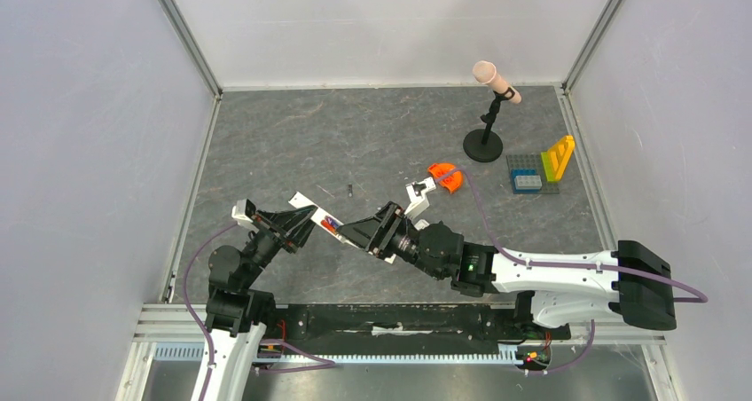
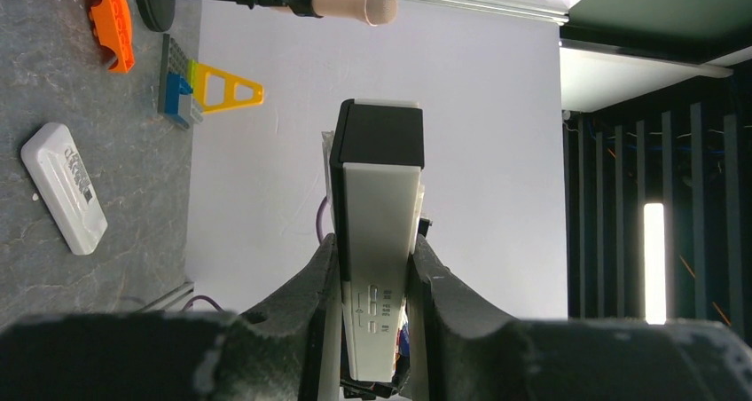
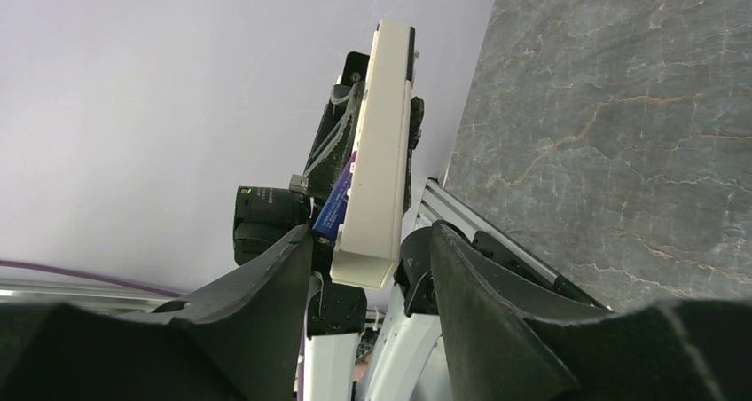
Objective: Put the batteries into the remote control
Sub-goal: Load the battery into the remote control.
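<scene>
My left gripper [image 1: 300, 221] [image 2: 377, 241] is shut on the remote control [image 1: 312, 211] [image 2: 379, 197], a long white bar with a black end, and holds it off the table. A purple-blue battery [image 1: 330, 224] [image 3: 335, 204] sticks out of the remote's side near its free end. My right gripper [image 1: 351, 231] [image 3: 371, 234] stands open around that free end of the remote [image 3: 377, 170]. There is a gap on each side, and its left finger [image 3: 284, 268] is close to the battery. A tiny dark cylinder [image 1: 351, 189] lies on the table behind them.
A short white block [image 1: 419, 191] [image 2: 64, 188] lies on the grey table beside an orange part [image 1: 446, 177] [image 2: 111, 19]. A microphone on a black stand [image 1: 486, 135] and toy bricks on a plate [image 1: 541, 172] stand at the back right.
</scene>
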Controlling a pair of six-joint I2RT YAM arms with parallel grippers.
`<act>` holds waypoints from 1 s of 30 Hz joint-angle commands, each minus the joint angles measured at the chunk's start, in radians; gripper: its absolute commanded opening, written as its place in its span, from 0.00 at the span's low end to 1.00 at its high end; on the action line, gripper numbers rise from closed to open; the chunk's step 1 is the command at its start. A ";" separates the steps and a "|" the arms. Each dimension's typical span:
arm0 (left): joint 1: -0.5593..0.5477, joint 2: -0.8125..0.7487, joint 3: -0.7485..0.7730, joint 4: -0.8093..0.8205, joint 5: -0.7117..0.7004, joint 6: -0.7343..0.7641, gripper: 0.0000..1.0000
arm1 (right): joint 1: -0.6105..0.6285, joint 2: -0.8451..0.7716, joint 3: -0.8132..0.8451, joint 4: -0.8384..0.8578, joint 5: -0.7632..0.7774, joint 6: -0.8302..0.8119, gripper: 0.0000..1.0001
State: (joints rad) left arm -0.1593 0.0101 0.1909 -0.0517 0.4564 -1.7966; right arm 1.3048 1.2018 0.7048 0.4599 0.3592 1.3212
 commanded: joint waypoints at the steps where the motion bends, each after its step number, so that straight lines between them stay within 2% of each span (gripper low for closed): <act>1: 0.000 -0.075 0.047 0.031 0.034 0.025 0.02 | -0.004 0.001 -0.002 0.061 0.002 -0.014 0.52; 19: 0.000 -0.075 0.059 0.017 0.066 0.067 0.02 | -0.017 0.033 0.019 0.063 -0.013 0.003 0.33; 30: 0.000 -0.075 0.082 -0.007 0.110 0.146 0.02 | -0.032 0.055 0.039 0.052 -0.044 0.015 0.29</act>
State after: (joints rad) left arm -0.1516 0.0101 0.2085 -0.0811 0.4606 -1.7187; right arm 1.2827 1.2385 0.7048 0.4980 0.3180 1.3369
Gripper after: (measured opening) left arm 0.311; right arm 0.319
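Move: The left hand already holds the remote. The blue battery stands tilted out of the open slot, some 2 cm to the right hand's left, 1 cm ahead and about level with it. The red battery is already in the slot, about 3 cm left and 1 cm ahead of that hand. The remote's middle is some 4 cm left and 3 cm ahead. From the left hand the blue battery is about 4 cm right and 3 cm back, about level. The right hand's half-open fingers close by roughly a quarter of their range around the near end of the remote, one finger on the battery side and the other on the opposite side, squeezing the blue battery down into its slot. Meanwhile that hand edges left and slightly forward, well under 1 cm, rising a touch before sinking about 1 cm, while the left hand stays put with its grip on the remote and rolls only some 5 degrees near the end. ##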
